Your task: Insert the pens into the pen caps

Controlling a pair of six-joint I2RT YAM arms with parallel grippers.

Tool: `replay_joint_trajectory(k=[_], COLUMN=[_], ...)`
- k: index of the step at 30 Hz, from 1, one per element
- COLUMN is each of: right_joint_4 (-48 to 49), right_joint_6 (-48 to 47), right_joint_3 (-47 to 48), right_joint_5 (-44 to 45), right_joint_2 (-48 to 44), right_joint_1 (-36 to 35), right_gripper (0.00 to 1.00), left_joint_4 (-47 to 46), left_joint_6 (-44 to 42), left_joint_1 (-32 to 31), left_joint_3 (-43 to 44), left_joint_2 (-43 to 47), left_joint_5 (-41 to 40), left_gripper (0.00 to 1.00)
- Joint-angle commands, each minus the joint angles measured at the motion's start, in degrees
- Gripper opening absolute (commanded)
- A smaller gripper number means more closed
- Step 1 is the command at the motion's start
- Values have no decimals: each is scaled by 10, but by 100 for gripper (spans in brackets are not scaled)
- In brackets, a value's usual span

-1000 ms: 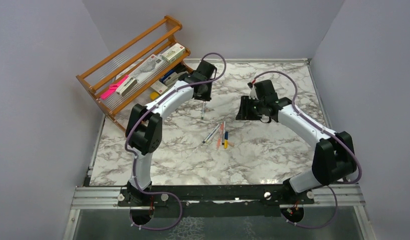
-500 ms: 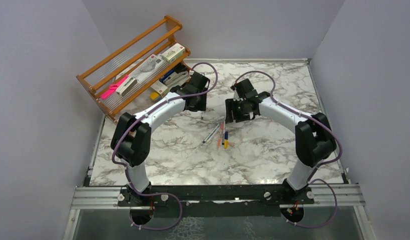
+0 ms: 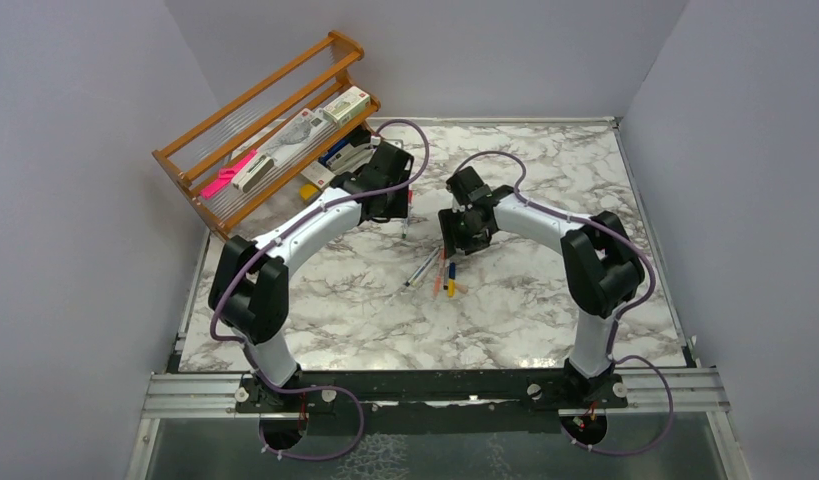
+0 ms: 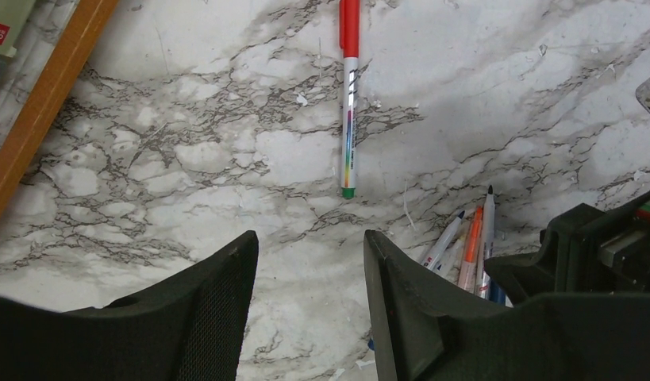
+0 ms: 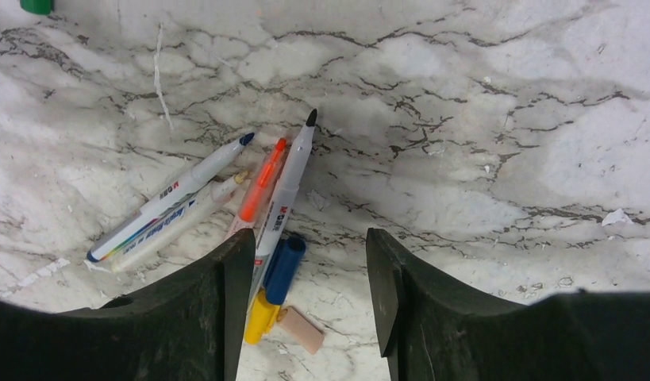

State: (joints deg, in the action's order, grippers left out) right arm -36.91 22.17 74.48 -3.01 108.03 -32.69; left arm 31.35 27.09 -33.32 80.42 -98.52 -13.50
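Observation:
A grey-white pen (image 4: 349, 119) with a red cap (image 4: 349, 24) pushed on lies alone on the marble, beyond my left gripper (image 4: 309, 238), which is open and empty. Several uncapped pens (image 3: 437, 272) lie in a pile: a blue-tipped one (image 5: 178, 194), a pale one (image 5: 182, 218), an orange one (image 5: 262, 186) and a black-tipped one (image 5: 290, 182). Beside them lie loose pen caps: dark blue (image 5: 286, 268), yellow (image 5: 262, 316) and pale pink (image 5: 301, 329). My right gripper (image 5: 309, 238) hangs open just above these caps, holding nothing.
A wooden rack (image 3: 265, 140) with boxes and a pink bar stands at the back left; its rail (image 4: 44, 103) shows in the left wrist view. The two grippers (image 3: 425, 225) are close together over the table's middle. Grey walls enclose the table.
Both grippers' jaws have opened wider. The right arm has swung left to above the pen pile. The left arm has shifted slightly left.

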Motion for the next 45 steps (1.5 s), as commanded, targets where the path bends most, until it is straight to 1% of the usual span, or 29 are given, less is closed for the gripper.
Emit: replay_joint_trajectory(k=[1, 13, 21, 29, 32, 33, 40, 43, 45], right_joint_4=[-10, -17, -20, -15, -7, -6, 18, 25, 35], right_joint_6=[12, 26, 38, 55, 59, 59, 69, 72, 75], right_joint_3=[25, 31, 39, 44, 43, 45, 41, 39, 33], right_joint_5=[27, 35, 35, 0, -18, -23, -32, -25, -23], right_joint_2=[21, 46, 51, 60, 57, 56, 14, -22, -56], right_joint_1=[-5, -8, -8, -8, -8, -8, -8, -6, 0], right_gripper=[53, 50, 33, 15, 4, 2, 1, 1, 2], left_joint_4=[-7, -7, -7, -7, -9, -11, -23, -77, -147], left_joint_6=[-12, -24, -25, -26, -25, -25, -25, -40, -42], left_joint_1=[7, 13, 16, 17, 18, 18, 18, 18, 18], left_joint_3=[-9, -20, -38, -45, -47, -48, -48, -64, -95], left_joint_2=[30, 46, 50, 53, 57, 58, 68, 91, 115], left_joint_5=[-14, -4, 0, 4, 4, 4, 16, 77, 140], left_gripper=[54, 54, 54, 54, 54, 54, 53, 52, 53])
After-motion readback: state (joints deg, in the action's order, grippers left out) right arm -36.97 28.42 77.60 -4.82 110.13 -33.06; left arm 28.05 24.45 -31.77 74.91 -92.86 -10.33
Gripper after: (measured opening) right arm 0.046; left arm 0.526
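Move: The gray pen, black tip pointing away, lies about 2 cm to the right hand's left, its middle some 1 cm back and 2 cm below. Beside it, the orange pen lies about 3 cm left and 1 cm back of the hand; the blue cap is about 2 cm back and 1 cm left, the yellow cap some 6 cm back and 1 cm left. From the left hand, the gray pen is about 8 cm back, 9 cm right and 13 cm below. The gray pen is straddled by the right hand's open fingers, which sink a last 1.5 cm or so, then close all the way and pinch it slightly ahead of its middle. The hand eases about 2 cm left as it shuts, then rises nearly 2 cm with the pen held. The empty left hand, fingers staying half open, drifts some 2 cm left before starting back and up. ##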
